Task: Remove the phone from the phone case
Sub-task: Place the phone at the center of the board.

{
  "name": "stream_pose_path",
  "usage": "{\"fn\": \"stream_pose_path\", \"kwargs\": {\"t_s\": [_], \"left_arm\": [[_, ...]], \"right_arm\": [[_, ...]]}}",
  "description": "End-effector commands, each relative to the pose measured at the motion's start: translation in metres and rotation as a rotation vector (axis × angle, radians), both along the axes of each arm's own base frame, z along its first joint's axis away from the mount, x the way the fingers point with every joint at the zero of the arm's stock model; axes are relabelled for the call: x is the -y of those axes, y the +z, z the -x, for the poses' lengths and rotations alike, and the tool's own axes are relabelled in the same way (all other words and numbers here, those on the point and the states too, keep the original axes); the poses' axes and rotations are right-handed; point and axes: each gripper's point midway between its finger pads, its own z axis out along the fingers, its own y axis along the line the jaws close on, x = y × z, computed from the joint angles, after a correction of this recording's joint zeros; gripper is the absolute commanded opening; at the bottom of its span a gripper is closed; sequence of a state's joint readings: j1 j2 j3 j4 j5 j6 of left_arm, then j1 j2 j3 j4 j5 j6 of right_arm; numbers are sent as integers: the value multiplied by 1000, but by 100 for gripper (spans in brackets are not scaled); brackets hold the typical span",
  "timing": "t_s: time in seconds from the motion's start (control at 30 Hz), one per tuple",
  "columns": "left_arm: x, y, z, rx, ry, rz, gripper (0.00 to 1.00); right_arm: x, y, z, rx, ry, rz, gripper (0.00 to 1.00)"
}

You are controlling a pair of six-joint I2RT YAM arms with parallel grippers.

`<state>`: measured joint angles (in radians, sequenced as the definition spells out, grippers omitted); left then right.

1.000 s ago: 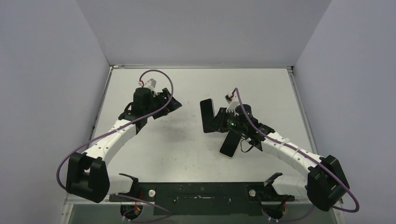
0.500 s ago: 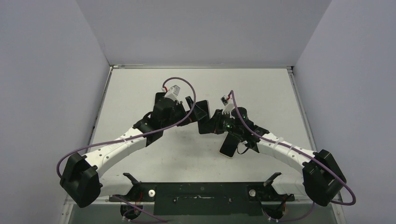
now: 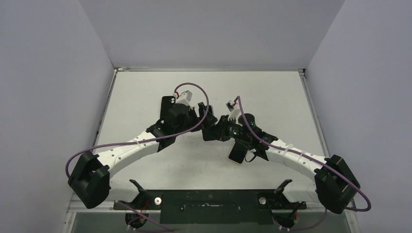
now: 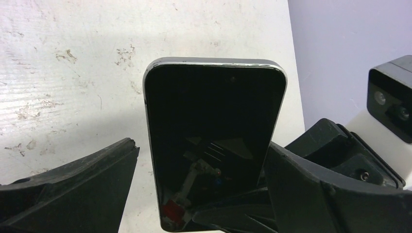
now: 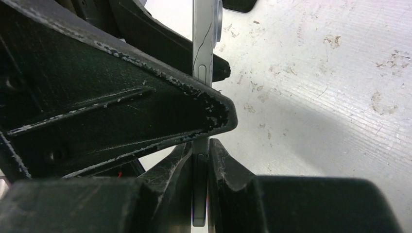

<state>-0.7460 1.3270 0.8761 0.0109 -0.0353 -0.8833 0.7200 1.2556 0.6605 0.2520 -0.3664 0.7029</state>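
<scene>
The phone [image 4: 214, 141] has a dark screen and a silver rim and stands on edge above the table. My right gripper [image 5: 200, 150] is shut on its lower end, one finger on each face; the thin silver edge [image 5: 203, 43] rises from it. My left gripper [image 4: 201, 145] is open, its two fingers [image 4: 73, 194] either side of the phone, with a gap on the left side. In the top view the two grippers meet at mid-table: left gripper [image 3: 206, 116], right gripper [image 3: 217, 130], phone [image 3: 210, 128] between them. A black phone case [image 3: 237, 154] lies flat under the right arm.
The white table [image 3: 145, 92] is scuffed, with grey walls on three sides. Purple cables loop over both arms. The right wrist's camera housing [image 4: 391, 97] shows at the edge of the left wrist view.
My left arm has swung right from the table's left side and brought its open fingers around the phone. My right gripper has shifted the phone slightly left while holding it.
</scene>
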Motion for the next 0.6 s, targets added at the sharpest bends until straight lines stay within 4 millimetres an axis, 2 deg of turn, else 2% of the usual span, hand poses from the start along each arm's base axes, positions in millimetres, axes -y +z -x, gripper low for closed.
{"fn": "stream_pose_path", "kwargs": {"t_s": [0.0,0.07,0.13,0.27,0.3,0.33,0.43,0.5,0.57], "left_arm": [[6,28,-12,95,13,18,96],[6,28,-11,98,10,7,89],[5,27,-12,95,11,-10,78],[-8,19,-9,82,26,-88,44],[-11,19,-9,85,35,-104,37],[-16,18,-10,87,44,-126,28],[-32,14,-10,86,72,-202,16],[-44,10,-10,77,86,-257,11],[-58,3,-11,58,93,-322,9]], "right_arm": [[-13,35,-8,125,14,-87,0],[-15,35,-7,128,18,-85,0],[-15,34,-7,126,17,-82,0],[-14,33,-8,130,13,-72,17],[-14,33,-8,133,12,-70,23],[-13,33,-9,136,10,-66,34],[-12,32,-9,142,9,-55,57],[-10,33,-9,147,8,-43,70],[-5,31,-9,149,-4,-19,79]]}}
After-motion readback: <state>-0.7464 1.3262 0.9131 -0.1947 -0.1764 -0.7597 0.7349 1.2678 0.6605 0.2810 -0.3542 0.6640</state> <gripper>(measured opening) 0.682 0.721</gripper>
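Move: The phone hangs tilted between the left hand's open fingers, its middle about at that hand's point, perhaps 1 cm to the right. The right hand already pinches it near its lower right edge; its middle lies some 3 cm ahead, 3 cm left and 2 cm above there. From the left hand, the empty case lies about 16 cm ahead, 22 cm left, and a second phone 8 cm back, 18 cm right, both some 17 cm below. Staying in place at first, the left hand closes its wide-open fingers on the phone's two long edges and pinches it. The right hand, hardly moving, then opens its fingers wide and lets go, while the left hand takes the phone about 4 cm left and 3 cm down, out from between them, rolling some 15 degrees with its left side rising. ##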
